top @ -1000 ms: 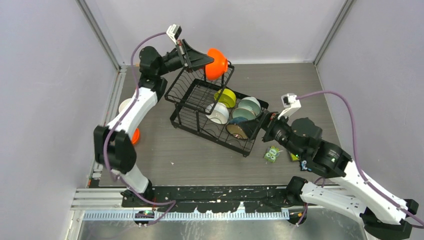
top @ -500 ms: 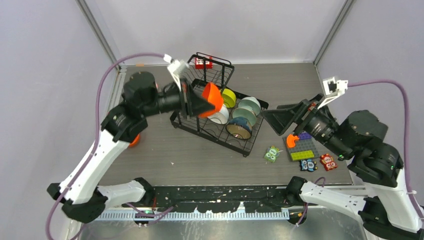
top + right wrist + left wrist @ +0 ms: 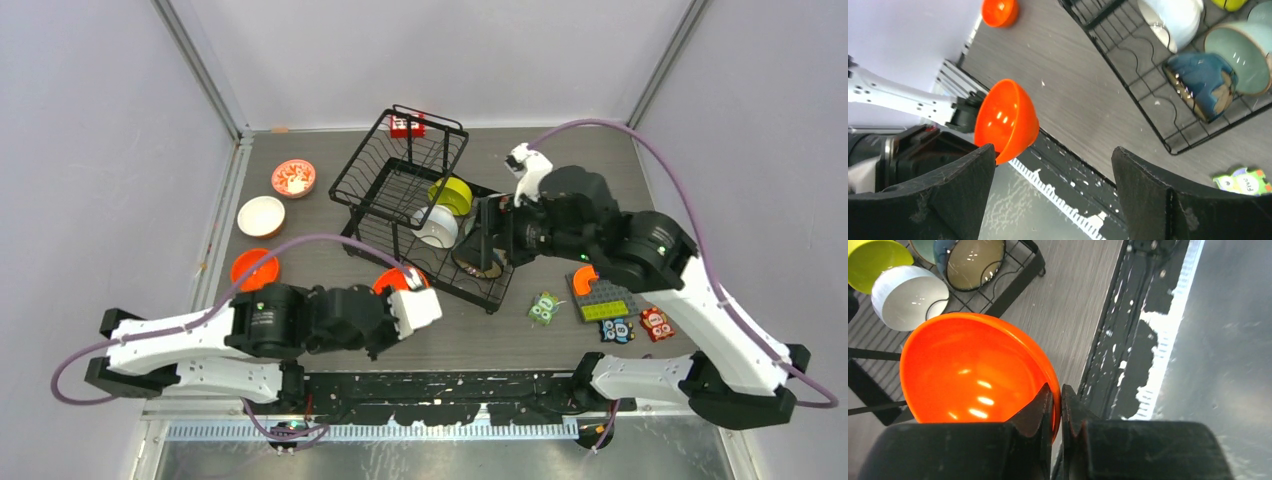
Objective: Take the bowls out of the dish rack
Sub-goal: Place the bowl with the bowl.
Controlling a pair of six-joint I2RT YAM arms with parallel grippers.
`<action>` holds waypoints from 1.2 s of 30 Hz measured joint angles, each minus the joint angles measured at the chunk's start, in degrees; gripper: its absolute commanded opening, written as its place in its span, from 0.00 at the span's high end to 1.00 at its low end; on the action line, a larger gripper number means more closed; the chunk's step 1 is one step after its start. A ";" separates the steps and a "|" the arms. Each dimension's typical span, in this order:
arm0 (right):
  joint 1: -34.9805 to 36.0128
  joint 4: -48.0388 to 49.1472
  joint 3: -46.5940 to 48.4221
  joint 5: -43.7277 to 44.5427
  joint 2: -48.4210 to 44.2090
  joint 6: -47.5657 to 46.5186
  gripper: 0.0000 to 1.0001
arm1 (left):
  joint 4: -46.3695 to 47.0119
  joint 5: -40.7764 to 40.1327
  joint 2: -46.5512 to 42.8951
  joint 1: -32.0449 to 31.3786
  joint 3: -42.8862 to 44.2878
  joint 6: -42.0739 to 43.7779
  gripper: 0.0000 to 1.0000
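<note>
My left gripper (image 3: 1058, 397) is shut on the rim of a glossy orange bowl (image 3: 973, 370), held well above the table's near side, just in front of the dish rack (image 3: 372, 205). The same orange bowl (image 3: 392, 280) shows in the top view. My right gripper (image 3: 1054, 155) is open, nothing between its fingers, and hovers at the rack's right end (image 3: 480, 240). In the rack lie a lime bowl (image 3: 452, 195), a white bowl (image 3: 435, 227), a pale mint bowl (image 3: 1243, 55) and a dark bowl (image 3: 1200, 85). Three bowls sit on the table at left: red-patterned (image 3: 293, 178), plain white (image 3: 261, 215), orange (image 3: 254, 270).
The rack's upper basket (image 3: 415, 150) is tilted up, with a red tag (image 3: 405, 125) at its far edge. Toy blocks (image 3: 605, 295) and owl cards (image 3: 543, 307) lie right of the rack. The black base rail (image 3: 450, 385) runs along the near edge.
My left arm has carried the orange bowl from the rack's top down to well above the near side of the table. My right arm has swung in from the right to the rack's right end.
</note>
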 measured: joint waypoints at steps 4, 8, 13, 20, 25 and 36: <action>1.51 -3.28 -0.39 -0.26 3.63 0.92 0.13 | -1.40 -6.91 2.45 -6.43 -1.66 3.58 1.00; 5.42 -5.86 -0.13 1.36 5.90 0.98 0.16 | -2.03 -9.99 5.46 -8.59 -2.47 7.32 1.00; 9.35 -7.65 0.28 3.10 9.79 0.76 0.21 | -1.33 -9.57 4.98 -8.81 -4.52 10.40 1.00; 12.59 -7.63 0.52 4.57 15.34 0.44 0.32 | 0.04 -7.67 2.60 -8.81 -5.25 10.97 1.00; 12.66 -7.04 0.66 5.70 16.81 0.28 0.38 | 0.15 -6.75 2.32 -8.81 -5.73 10.71 1.00; 14.69 -7.15 3.08 7.32 21.68 -1.22 0.51 | 0.11 -6.45 2.32 -8.83 -5.79 10.49 1.00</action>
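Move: Hanging in the left fingers, the orange bowl has its middle about 5 cm ahead of that hand and 2 cm below it. From the open right hand it lies some 12 cm left, 4 cm back and 10 cm lower. Deep below the right hand, roughly 30 cm down in the rack, are the blue bowl, about 10 cm ahead and 3 cm right, and the white bowl, 16 cm ahead and 6 cm left. Sinking about 11 cm and sliding some 8 cm left, the right hand comes to the held orange bowl, its fingers tipping steeper by roughly 25 degrees and narrowing to half open, one inside the bowl and the other outside the rim. The left hand keeps its pinch, lowers the bowl about 4 cm early on with a slight clockwise turn, then holds nearly still. ##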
